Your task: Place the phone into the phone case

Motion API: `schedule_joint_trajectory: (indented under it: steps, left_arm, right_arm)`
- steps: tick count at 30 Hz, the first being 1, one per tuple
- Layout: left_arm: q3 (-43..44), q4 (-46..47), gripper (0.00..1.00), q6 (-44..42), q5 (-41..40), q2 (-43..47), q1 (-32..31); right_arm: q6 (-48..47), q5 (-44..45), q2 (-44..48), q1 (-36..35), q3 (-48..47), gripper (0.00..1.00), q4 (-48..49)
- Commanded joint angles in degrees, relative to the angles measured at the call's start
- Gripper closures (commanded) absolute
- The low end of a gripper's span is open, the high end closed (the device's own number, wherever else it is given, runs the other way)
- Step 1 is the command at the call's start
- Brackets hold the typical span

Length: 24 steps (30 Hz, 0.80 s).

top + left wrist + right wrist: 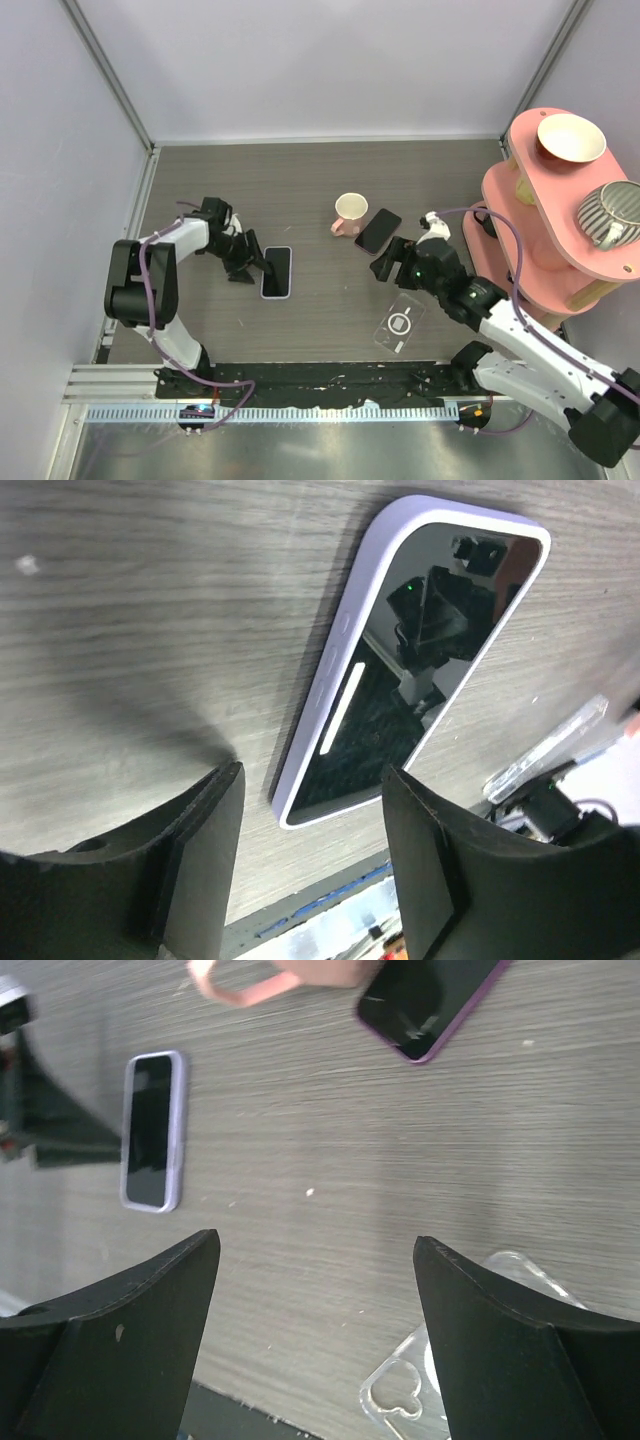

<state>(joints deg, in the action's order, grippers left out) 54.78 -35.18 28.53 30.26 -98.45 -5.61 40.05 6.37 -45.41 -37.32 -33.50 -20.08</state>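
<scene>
A phone with a black screen sits in a lavender case (276, 272) (420, 650) (152, 1130), flat on the table left of centre. My left gripper (247, 262) (312, 780) is open just to its left, jaws apart over the phone's near corner and gripping nothing. A second dark phone with a purple edge (378, 230) (425, 1000) lies beside the mug. A clear phone case (398, 324) (470, 1360) (545, 750) lies empty near the front edge. My right gripper (388, 262) (317, 1250) hangs open above bare table between that phone and the clear case.
A pink mug (348, 213) (260, 980) stands at the centre back. At the right, a pink tiered stand (530, 215) carries a bowl (571, 137) and a striped cup (612, 212). Walls enclose the table on three sides.
</scene>
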Motion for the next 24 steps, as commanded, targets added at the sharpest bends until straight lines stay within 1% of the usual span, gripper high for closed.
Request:
schedule_joint_trajectory:
  steps: [1,2,3,4,5,6,10,11,12,14,15,16,18,21,23,24]
  left_arm:
    - [-0.03,-2.44,0.34,1.70,-8.71,7.30,0.33]
    - [0.06,-2.53,0.28,1.96,-10.90,10.53,0.42]
    - [0.06,-2.61,0.18,2.49,-12.14,12.65,0.42]
    - [0.06,-2.61,0.13,2.67,-13.29,14.50,0.42]
    - [-0.03,-2.53,0.08,2.75,-15.04,18.35,0.42]
    - [-0.46,-2.53,0.01,2.75,-15.93,20.13,0.42]
    - [-2.31,-2.62,0.00,2.05,-19.71,27.69,0.42]
    - [-3.01,-2.44,0.00,2.05,-20.32,28.92,0.42]
    - [-4.67,-1.92,0.00,2.05,-21.37,31.37,0.42]
    - [-6.26,-1.65,0.00,2.14,-22.52,33.32,0.42]
    - [-6.18,-2.17,0.00,2.14,-22.61,34.37,0.42]
    - [-6.09,-2.35,0.00,2.14,-22.70,35.77,0.25]
    - [-6.35,-1.48,0.00,2.23,-22.70,37.45,0.33]
    - [-6.62,-1.12,0.00,2.14,-23.31,39.83,0.33]
    - [-6.71,-1.03,0.00,2.14,-23.41,40.88,0.33]
    - [-6.71,-0.95,0.00,2.14,-23.14,40.97,0.33]
  right_arm:
    - [4.59,12.07,-8.09,-0.12,-6.74,0.16,-1.45]
    - [6.86,14.00,-12.38,-0.12,-8.06,0.15,-3.55]
    - [8.19,17.76,-14.95,-0.12,-11.30,0.16,-5.13]
    - [9.42,20.15,-17.06,-0.12,-12.98,0.15,-6.89]
    - [10.65,21.65,-21.35,0.23,-14.48,0.14,-9.43]
    - [12.05,24.28,-23.22,0.49,-16.84,0.14,-10.15]
    - [13.82,24.04,-31.13,4.88,-22.04,0.13,-10.34]
    - [13.74,23.52,-32.88,7.06,-23.53,0.13,-10.25]
    - [13.30,23.08,-36.56,7.87,-26.85,0.13,-10.25]
    - [12.59,22.63,-39.83,9.45,-30.38,0.14,-11.03]
    - [12.59,22.72,-41.59,10.94,-33.62,0.14,-11.73]
    - [13.20,22.81,-43.87,11.82,-34.96,0.14,-12.70]
    - [13.82,21.67,-45.64,14.54,-37.33,0.14,-12.97]
    - [14.00,20.44,-49.24,16.22,-40.93,0.14,-12.97]
    - [13.30,19.91,-53.45,17.37,-43.22,0.14,-13.23]
    - [13.21,19.73,-55.30,17.72,-45.84,0.14,-13.67]
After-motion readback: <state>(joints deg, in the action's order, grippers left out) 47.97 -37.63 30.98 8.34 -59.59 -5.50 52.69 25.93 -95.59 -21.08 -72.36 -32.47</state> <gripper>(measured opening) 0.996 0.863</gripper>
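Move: The black phone lies about 20 cm ahead of the right gripper, practically in line with it and some 14 cm below. From that gripper the mug is about 22 cm ahead and 6 cm left, the clear case 7 cm back and 6 cm right. From the left gripper, the black phone is roughly 14 cm ahead and 30 cm right; the already cased phone is just 2 cm ahead and 4 cm right, slightly below. Swing the right gripper forward about 18 cm and some 7 cm right, sinking a little, to come in above the black phone with fingers kept wide; turn it about 40 degrees clockwise and tip it further down. Meanwhile lift the left gripper away from the cased phone, up about 11 cm and 6 cm left, opening its half-open fingers fully and swinging them to point more forward. ##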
